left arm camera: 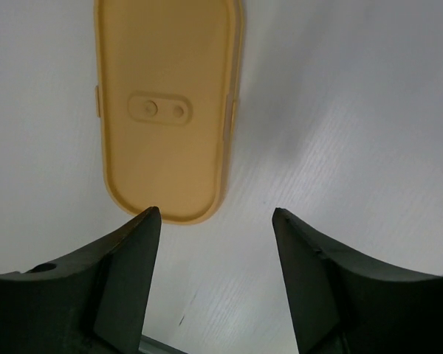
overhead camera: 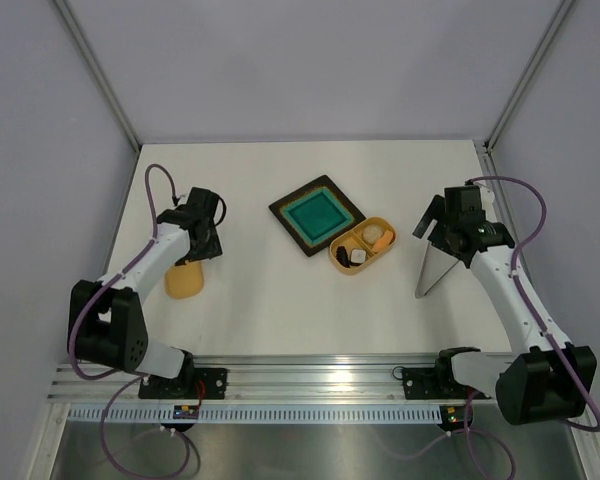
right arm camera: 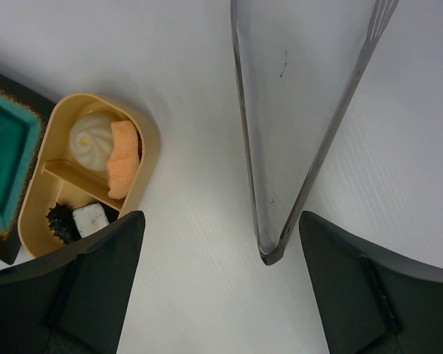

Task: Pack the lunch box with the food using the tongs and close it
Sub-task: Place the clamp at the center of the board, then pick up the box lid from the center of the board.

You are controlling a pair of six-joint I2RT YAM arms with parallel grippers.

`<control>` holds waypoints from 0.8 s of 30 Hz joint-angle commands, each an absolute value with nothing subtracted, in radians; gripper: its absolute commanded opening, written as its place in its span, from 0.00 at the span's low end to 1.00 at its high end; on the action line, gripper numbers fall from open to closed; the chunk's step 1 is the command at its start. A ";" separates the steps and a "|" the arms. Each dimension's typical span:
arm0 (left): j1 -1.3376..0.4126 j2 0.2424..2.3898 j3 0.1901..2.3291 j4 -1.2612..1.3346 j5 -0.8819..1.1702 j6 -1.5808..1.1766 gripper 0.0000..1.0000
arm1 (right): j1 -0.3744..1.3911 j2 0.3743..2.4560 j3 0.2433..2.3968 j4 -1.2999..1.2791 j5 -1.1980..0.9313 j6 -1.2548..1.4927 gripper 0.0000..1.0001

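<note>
The yellow-orange lunch box [overhead camera: 363, 247] [right arm camera: 144, 129] sits open beside the teal plate [overhead camera: 317, 215]. One compartment holds a white bun [right arm camera: 91, 136] and an orange slice [right arm camera: 122, 158]. The other holds a dark piece [right arm camera: 60, 221] and a white cube [right arm camera: 90, 218]. The silver tongs [overhead camera: 430, 272] [right arm camera: 245, 147] lie flat on the table. Their joined end lies well below the fingers of my open right gripper [overhead camera: 442, 240] [right arm camera: 220, 217], touched by neither. The lid [overhead camera: 184, 281] [left arm camera: 166, 110] lies flat by itself. My left gripper [overhead camera: 195, 255] [left arm camera: 216, 210] hovers open at its rounded end, with bare table between the fingers.
The plate [right arm camera: 4, 158] touches the lunch box's far side. Grey walls enclose the white table [overhead camera: 280, 300] on three sides. A metal rail [overhead camera: 310, 372] runs along the near edge by the arm bases.
</note>
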State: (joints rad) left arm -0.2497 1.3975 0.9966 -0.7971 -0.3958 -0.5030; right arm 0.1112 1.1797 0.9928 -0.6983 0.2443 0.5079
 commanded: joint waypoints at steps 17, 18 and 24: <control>-0.117 1.792 1.146 -0.695 -0.318 -0.454 0.50 | 0.107 1.083 1.046 -0.741 0.112 0.512 0.94; -0.115 1.795 1.149 -0.695 -0.318 -0.454 0.47 | 0.107 1.081 1.045 -0.744 0.112 0.512 0.94; -0.117 1.821 1.141 -0.681 -0.259 -0.449 0.23 | 0.107 1.065 1.035 -0.746 0.106 0.514 0.94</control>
State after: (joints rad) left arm -0.1192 1.7916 1.1275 -0.7231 -0.3218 -0.4469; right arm 0.1112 1.0931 1.0222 -0.7494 0.1261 0.5117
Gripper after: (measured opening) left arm 0.250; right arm 0.935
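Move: The lid I'm after lies with its middle about 3 cm ahead of my left hand, 6 cm to its left and 8 cm below. Compared with that same hand, the green plate is some 19 cm farther out and 27 cm to the right, and the filled lunch box about 9 cm out and 38 cm right, both on the table. From my right hand the lid lies roughly 58 cm to the left, 1 cm ahead and 14 cm lower. I drop my left hand about 7 cm onto the right-hand long edge of the lid, at first also reaching some 4 cm forward and 2 cm left, then going straight down. I tilt the fingers about 10 degrees steeper and narrow them from two-thirds open to a quarter around that rim, one finger on either side. My empty right hand, still wide open, rises 3 cm and drifts 2 cm left, clear of the clamp. ##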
